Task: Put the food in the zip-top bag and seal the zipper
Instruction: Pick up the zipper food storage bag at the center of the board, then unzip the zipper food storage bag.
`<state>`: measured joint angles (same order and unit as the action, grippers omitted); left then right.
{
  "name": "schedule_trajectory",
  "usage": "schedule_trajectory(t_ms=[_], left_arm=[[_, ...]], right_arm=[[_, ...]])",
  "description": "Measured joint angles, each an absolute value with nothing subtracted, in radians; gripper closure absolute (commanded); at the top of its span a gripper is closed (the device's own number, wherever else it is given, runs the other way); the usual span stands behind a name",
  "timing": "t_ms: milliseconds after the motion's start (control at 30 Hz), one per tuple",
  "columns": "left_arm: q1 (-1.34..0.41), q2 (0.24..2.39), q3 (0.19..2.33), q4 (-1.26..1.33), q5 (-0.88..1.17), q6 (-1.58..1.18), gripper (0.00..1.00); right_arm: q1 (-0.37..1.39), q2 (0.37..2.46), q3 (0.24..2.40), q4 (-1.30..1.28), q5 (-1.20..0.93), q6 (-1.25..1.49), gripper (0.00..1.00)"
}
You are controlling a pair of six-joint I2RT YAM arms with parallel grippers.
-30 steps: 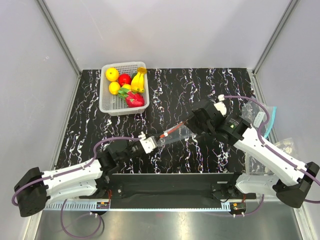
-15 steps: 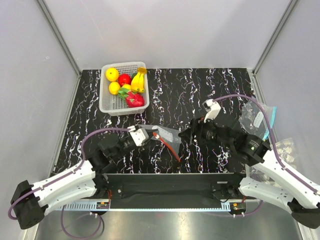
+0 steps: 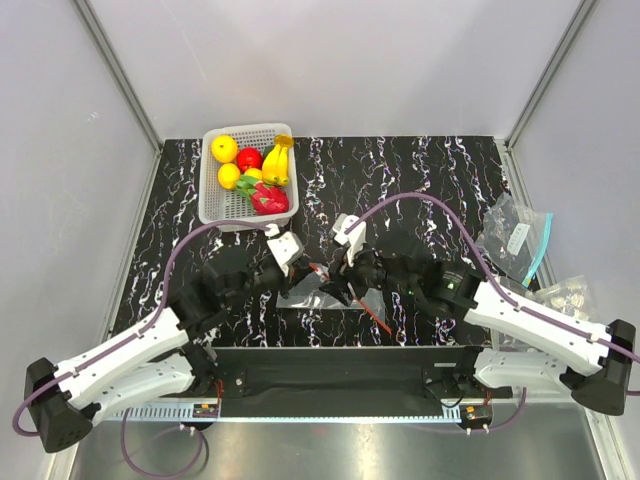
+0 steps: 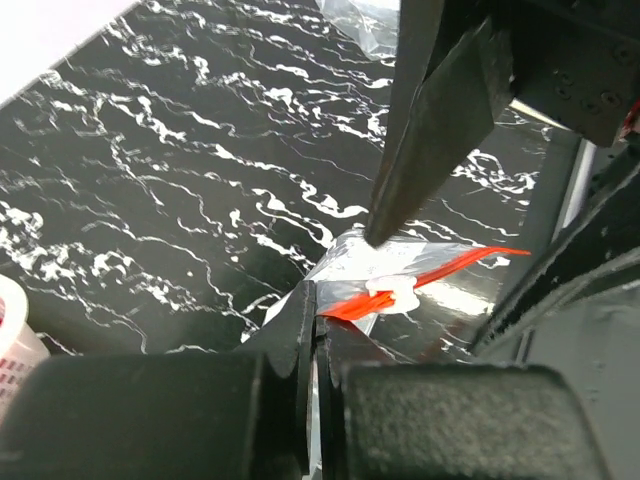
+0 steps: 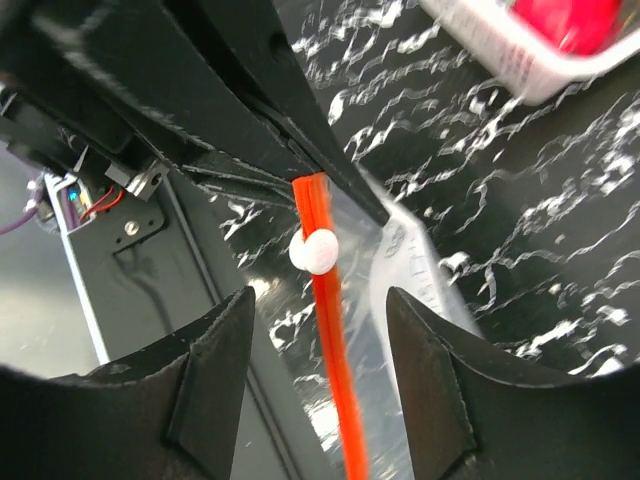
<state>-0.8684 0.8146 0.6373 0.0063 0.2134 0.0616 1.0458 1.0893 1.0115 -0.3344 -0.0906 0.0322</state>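
Note:
The zip-top bag hangs clear and floppy above the table. Its red-orange zipper runs down to the right. My left gripper is shut on the bag's corner at the zipper's end. The white slider sits just past those jaws. My right gripper is open and straddles the zipper just below the slider, touching nothing. The food stays in the white basket: banana bunch, dragon fruit, yellow-orange fruits.
A red round fruit also lies in the basket. Another clear bag with a teal edge and a bubbled sheet lie off the mat at the right. The black base rail runs just in front of the bag.
My right gripper has let go of the bag's far end, opened and swung left to the slider. The left gripper has stayed nearly in place with its corner; the bag now droops.

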Motion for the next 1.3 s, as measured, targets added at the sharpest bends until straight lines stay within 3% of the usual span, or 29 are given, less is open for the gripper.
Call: schedule_trajectory(t_ms=[233, 667, 933, 1000, 1033, 1100, 1300], left_arm=[[-0.868, 0.822, 0.665, -0.077, 0.217, 0.023, 1.0], [-0.868, 0.846, 0.714, -0.158, 0.218, -0.024, 1.0], [-0.868, 0.846, 0.728, -0.187, 0.218, -0.028, 1.0], [-0.868, 0.846, 0.73, -0.191, 0.218, -0.028, 1.0], [-0.868, 0.846, 0.731, -0.194, 0.218, -0.028, 1.0], [-0.868, 0.846, 0.733, -0.195, 0.218, -0.028, 1.0], [-0.865, 0.844, 0.733, -0.198, 0.212, -0.032, 1.0]], right_arm=[[1.047, 1.016, 0.982, -0.253, -0.07, -0.031, 0.49], [1.059, 1.067, 0.987, -0.244, -0.08, -0.069, 0.47], [1.075, 1.109, 1.007, -0.243, -0.092, -0.075, 0.54], [1.079, 1.123, 1.012, -0.241, -0.091, -0.076, 0.61], [1.081, 1.129, 1.013, -0.239, -0.09, -0.078, 0.78], [1.085, 1.141, 1.015, -0.235, -0.085, -0.08, 0.9], [1.086, 1.146, 1.016, -0.233, -0.062, -0.074, 0.95]])
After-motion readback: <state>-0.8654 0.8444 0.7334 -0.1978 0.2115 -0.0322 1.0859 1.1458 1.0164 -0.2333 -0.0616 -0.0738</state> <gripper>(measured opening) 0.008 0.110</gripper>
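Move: The zipper's white slider is almost between the right hand's half-open fingers, about 2 cm to the left, 1 cm ahead and 1 cm above. The left fingertips, pinching the near end of the orange zipper, are some 3 cm ahead and 4 cm left of the right hand; the zipper's loose end trails about 8 cm back, 13 cm right and 8 cm lower, and the fruit basket is roughly 28 cm ahead and 19 cm left, about 12 cm lower. From the left hand, the slider is about 2 cm back and 2 cm right, at its height. The right hand first rises about 3 cm with its fingertips tilting slightly up, then sinks back almost as far while easing some 2 cm left towards the left fingertips, and near the end its half-open fingers shut on the white slider and orange zipper. The left hand keeps its closed pinch on the bag's zipper end, drawing about 1 cm back and 1 cm down and turning roughly 10 degrees. ##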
